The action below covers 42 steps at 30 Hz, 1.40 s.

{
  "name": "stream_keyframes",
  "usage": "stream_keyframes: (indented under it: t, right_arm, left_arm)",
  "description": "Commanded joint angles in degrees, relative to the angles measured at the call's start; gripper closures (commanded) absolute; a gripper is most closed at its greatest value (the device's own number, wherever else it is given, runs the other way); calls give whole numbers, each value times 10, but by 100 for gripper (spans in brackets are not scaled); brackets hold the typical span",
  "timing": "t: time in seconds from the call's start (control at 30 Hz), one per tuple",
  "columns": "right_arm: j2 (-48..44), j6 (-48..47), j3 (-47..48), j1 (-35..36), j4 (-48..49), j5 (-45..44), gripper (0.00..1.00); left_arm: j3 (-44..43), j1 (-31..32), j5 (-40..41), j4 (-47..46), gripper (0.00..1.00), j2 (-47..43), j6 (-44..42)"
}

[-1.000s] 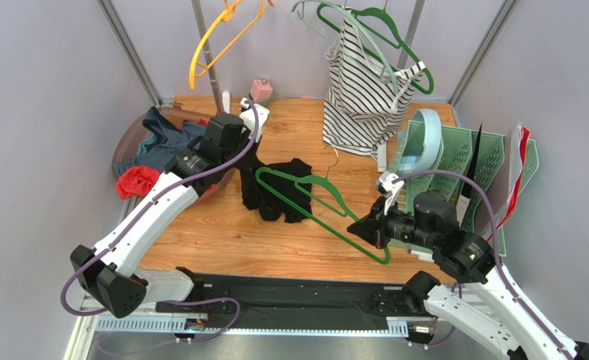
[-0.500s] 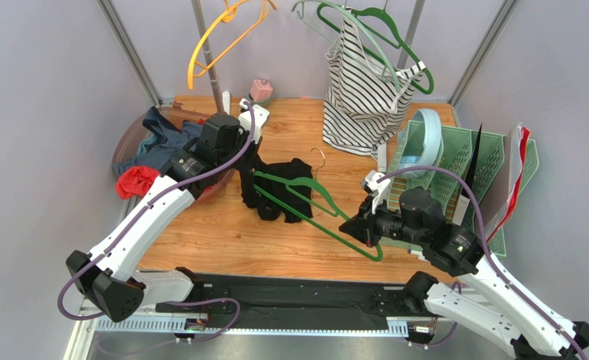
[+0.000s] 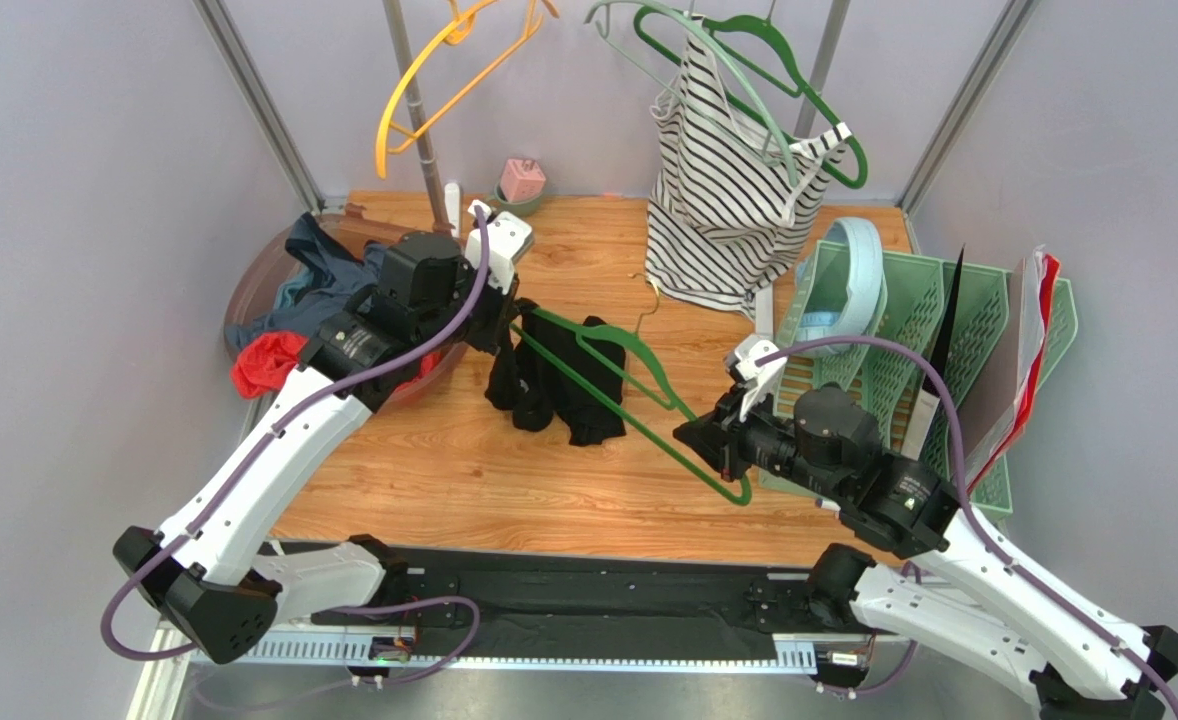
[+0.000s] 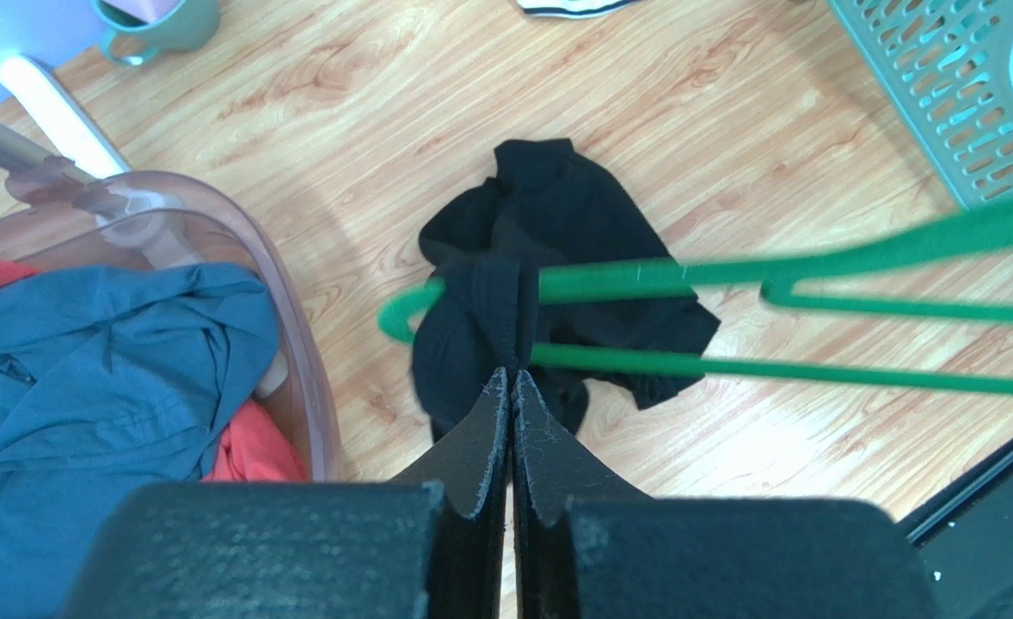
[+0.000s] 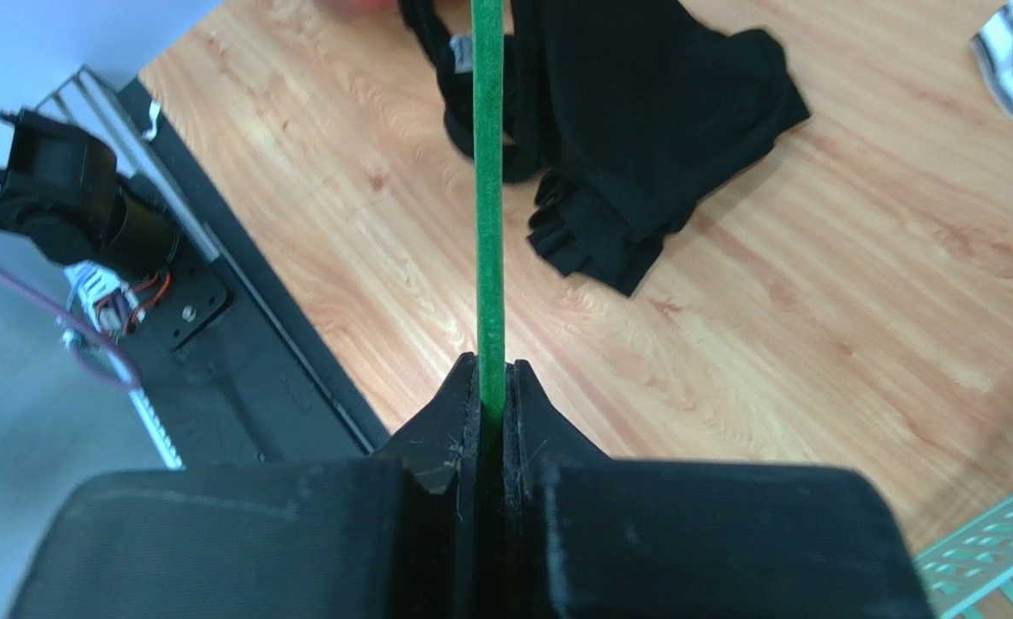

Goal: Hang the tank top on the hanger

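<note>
The black tank top hangs bunched above the wooden table. My left gripper is shut on one of its straps, seen pinched at the fingertips in the left wrist view. The dark green hanger is held tilted over the table. My right gripper is shut on its near corner, with the green bar clamped between the jaws. The hanger's far end curves round the held strap and both its bars cross the tank top. The cloth hangs below the bar.
A clear basin at the left holds a blue-grey garment and red cloth. A striped top and a yellow-orange hanger hang at the back. A mint rack stands at the right and a mug at the back.
My right gripper has carried the hanger left and away from me, pushing its far end into the tank top. My left gripper has lifted the strap and drawn the cloth into a bunch.
</note>
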<state>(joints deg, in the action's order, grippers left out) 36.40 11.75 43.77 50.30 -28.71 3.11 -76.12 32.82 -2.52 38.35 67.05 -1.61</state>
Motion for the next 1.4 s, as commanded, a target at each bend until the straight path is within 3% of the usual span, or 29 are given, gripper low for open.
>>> stream_keyframes:
  t: [0.0, 0.37, 0.6, 0.77, 0.93, 1.1, 1.2, 1.23, 1.33, 1.37]
  right_arm:
    - [-20, 1, 6, 2, 59, -80, 100]
    - [-5, 10, -17, 5, 124, -9, 100]
    - [0, 11, -22, 9, 124, -10, 100]
    - [3, 12, -21, 10, 126, -8, 100]
    - [4, 12, -21, 10, 124, -9, 100]
    - [-3, 13, -18, 13, 119, -11, 100]
    - [-12, 11, -16, 12, 112, -13, 100]
    - [-15, 9, -14, 13, 110, -11, 100]
    - [-15, 6, -10, 13, 102, 3, 100]
    - [-12, 3, -7, 13, 100, 9, 100]
  left_arm:
    - [-3, -7, -19, -12, 100, -22, 6]
    - [0, -9, -102, -64, 100, -23, 13]
    - [28, -10, -172, -111, 100, -45, 29]
    - [40, -10, -175, -128, 100, -57, 28]
    - [66, -9, -248, -165, 100, -83, 34]
    - [61, -9, -223, -129, 100, -74, 20]
    - [48, -9, -201, -104, 55, -68, 3]
    - [48, -9, -195, -104, 28, -71, -1]
    - [58, -10, -169, -109, 7, -94, -14]
    - [61, -9, -166, -109, 6, -100, -25]
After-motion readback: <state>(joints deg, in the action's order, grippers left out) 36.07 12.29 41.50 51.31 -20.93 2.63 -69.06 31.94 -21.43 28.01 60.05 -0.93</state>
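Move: Left hand, strap already pinched: the green hanger's free end is about 3 cm ahead, 1 cm left and 2 cm below, its tip already poking through the strap. The tank top's body trails below, some 4 cm back, 7 cm right and 20 cm down; the laundry basket stands 23 cm left and 2 cm ahead, about 22 cm down. From the right hand, gripping the hanger's other end, the strap lies roughly 27 cm left, 16 cm ahead and 4 cm higher. Drawing back and to the right by about 4 cm each way and rising some 3 cm, the left hand takes the pinched strap along the hanger, turning clockwise while its left side dips, some 20 degrees in all. It then opens wide, lets the strap go and starts to settle slightly. The right hand keeps its grip on the hanger, easing a centimetre or so left and up. ##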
